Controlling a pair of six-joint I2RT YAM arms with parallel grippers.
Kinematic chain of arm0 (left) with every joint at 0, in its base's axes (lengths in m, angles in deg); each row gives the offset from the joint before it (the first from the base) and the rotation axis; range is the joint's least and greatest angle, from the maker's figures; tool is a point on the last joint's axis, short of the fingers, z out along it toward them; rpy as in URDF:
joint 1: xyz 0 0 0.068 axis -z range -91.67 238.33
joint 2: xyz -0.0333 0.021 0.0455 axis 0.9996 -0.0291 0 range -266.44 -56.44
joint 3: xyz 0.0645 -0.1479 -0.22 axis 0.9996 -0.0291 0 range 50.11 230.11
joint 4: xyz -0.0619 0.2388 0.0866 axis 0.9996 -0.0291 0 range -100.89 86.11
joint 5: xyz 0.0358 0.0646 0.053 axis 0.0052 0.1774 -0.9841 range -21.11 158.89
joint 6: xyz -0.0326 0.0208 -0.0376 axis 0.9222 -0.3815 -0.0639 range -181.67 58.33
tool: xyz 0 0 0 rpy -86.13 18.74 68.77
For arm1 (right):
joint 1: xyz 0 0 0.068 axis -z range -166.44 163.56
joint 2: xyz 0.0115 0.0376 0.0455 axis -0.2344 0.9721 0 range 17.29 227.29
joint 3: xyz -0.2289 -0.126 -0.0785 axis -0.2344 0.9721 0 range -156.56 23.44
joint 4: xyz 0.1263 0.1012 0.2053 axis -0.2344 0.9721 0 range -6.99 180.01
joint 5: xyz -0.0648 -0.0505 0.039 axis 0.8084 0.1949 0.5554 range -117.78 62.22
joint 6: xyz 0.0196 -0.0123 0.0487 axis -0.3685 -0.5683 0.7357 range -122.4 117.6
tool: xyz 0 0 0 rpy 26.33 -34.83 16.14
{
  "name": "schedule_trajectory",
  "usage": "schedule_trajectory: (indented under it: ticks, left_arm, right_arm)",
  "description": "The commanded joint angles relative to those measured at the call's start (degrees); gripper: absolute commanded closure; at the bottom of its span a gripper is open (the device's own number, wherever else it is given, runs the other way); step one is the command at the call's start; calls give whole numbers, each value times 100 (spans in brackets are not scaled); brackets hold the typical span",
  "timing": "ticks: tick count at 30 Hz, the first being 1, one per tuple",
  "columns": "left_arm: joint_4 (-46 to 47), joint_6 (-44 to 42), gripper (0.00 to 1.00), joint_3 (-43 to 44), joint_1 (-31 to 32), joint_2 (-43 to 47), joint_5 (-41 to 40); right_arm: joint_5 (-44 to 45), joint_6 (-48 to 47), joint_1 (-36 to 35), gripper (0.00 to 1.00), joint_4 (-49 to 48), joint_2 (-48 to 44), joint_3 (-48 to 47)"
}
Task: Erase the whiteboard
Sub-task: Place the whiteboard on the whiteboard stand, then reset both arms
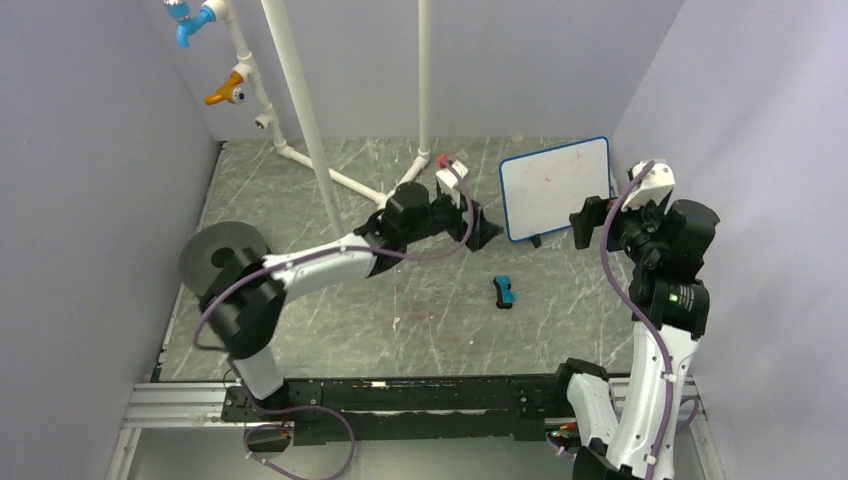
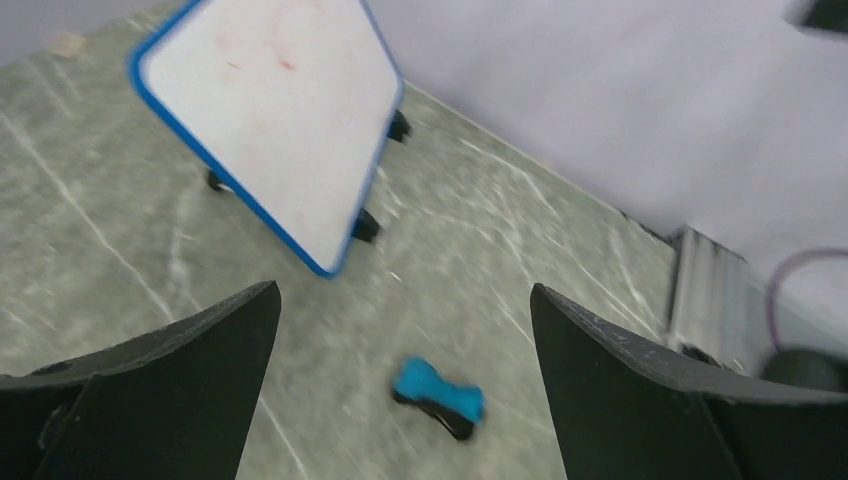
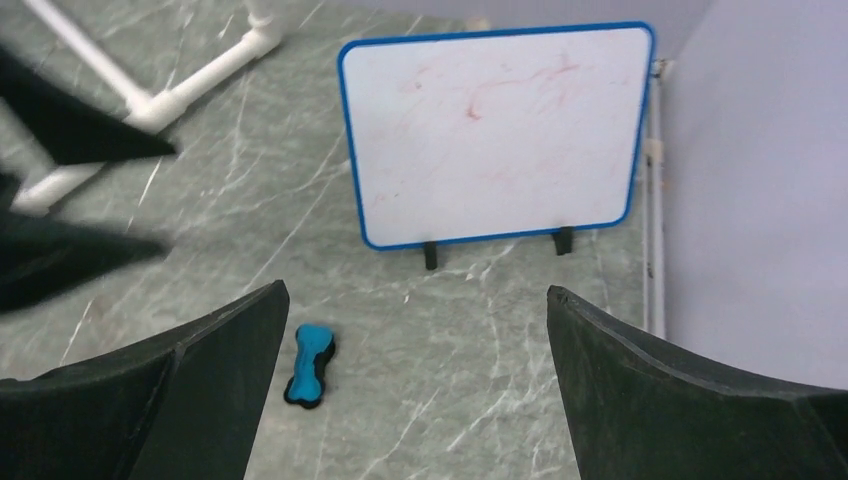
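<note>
The whiteboard (image 1: 555, 185) stands propped up at the back right, white with a blue rim and faint red smears on its face (image 3: 495, 135). It also shows tilted in the left wrist view (image 2: 270, 110). A small blue and black eraser (image 1: 504, 291) lies on the table in front of it, free of both grippers (image 2: 438, 395) (image 3: 308, 365). My left gripper (image 1: 482, 228) hangs open just left of the board, jaws wide and empty (image 2: 403, 290). My right gripper (image 1: 585, 220) is open and empty at the board's right edge (image 3: 416, 290).
A white pipe frame (image 1: 300, 110) with blue and orange fittings rises at the back left. A small white mount with a red tip (image 1: 447, 170) is part of the left gripper. Grey walls close in both sides. A metal rail (image 1: 400, 400) runs along the near edge.
</note>
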Motion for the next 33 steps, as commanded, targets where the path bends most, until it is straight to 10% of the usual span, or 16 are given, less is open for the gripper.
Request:
schedule_trajectory:
  ticks: [1,20,33]
  left_arm:
    - [-631,-390,1,-710,414,1430,-576]
    - [-4921,-906,1,-1992,471,6979,-3222]
    - [-6125,-282,1,-2503,353,8121,-4780]
  right_arm:
    - [838,820,34,1,-589,-315,131]
    - [930,1103,28,0,-1246,-548,1125]
    - [495,1066,24,0,-1617,-471,1546]
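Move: The whiteboard already sits on its stand, its middle about 17 cm ahead of the left hand, 21 to its right and 9 lower. The blue eraser lies 2 cm ahead, 9 right and 22 below; the pipe foot 8 ahead, 29 left and 22 below; the black roll 4 ahead, 56 left and 21 below. From the right hand, the whiteboard is some 22 cm ahead, 1 left and 15 below; the eraser 8 ahead, 9 left and 30 below. The whiteboard, already released, is left behind as the left hand draws back, then sweeps mostly left, some 33 cm in all, rising on the way and sinking a little at the end, turning nearly 40 degrees counter-clockwise with its fingers wide open. The right hand, also open and empty, rises slightly, then sinks about 5 cm net and turns some 10 degrees clockwise. ##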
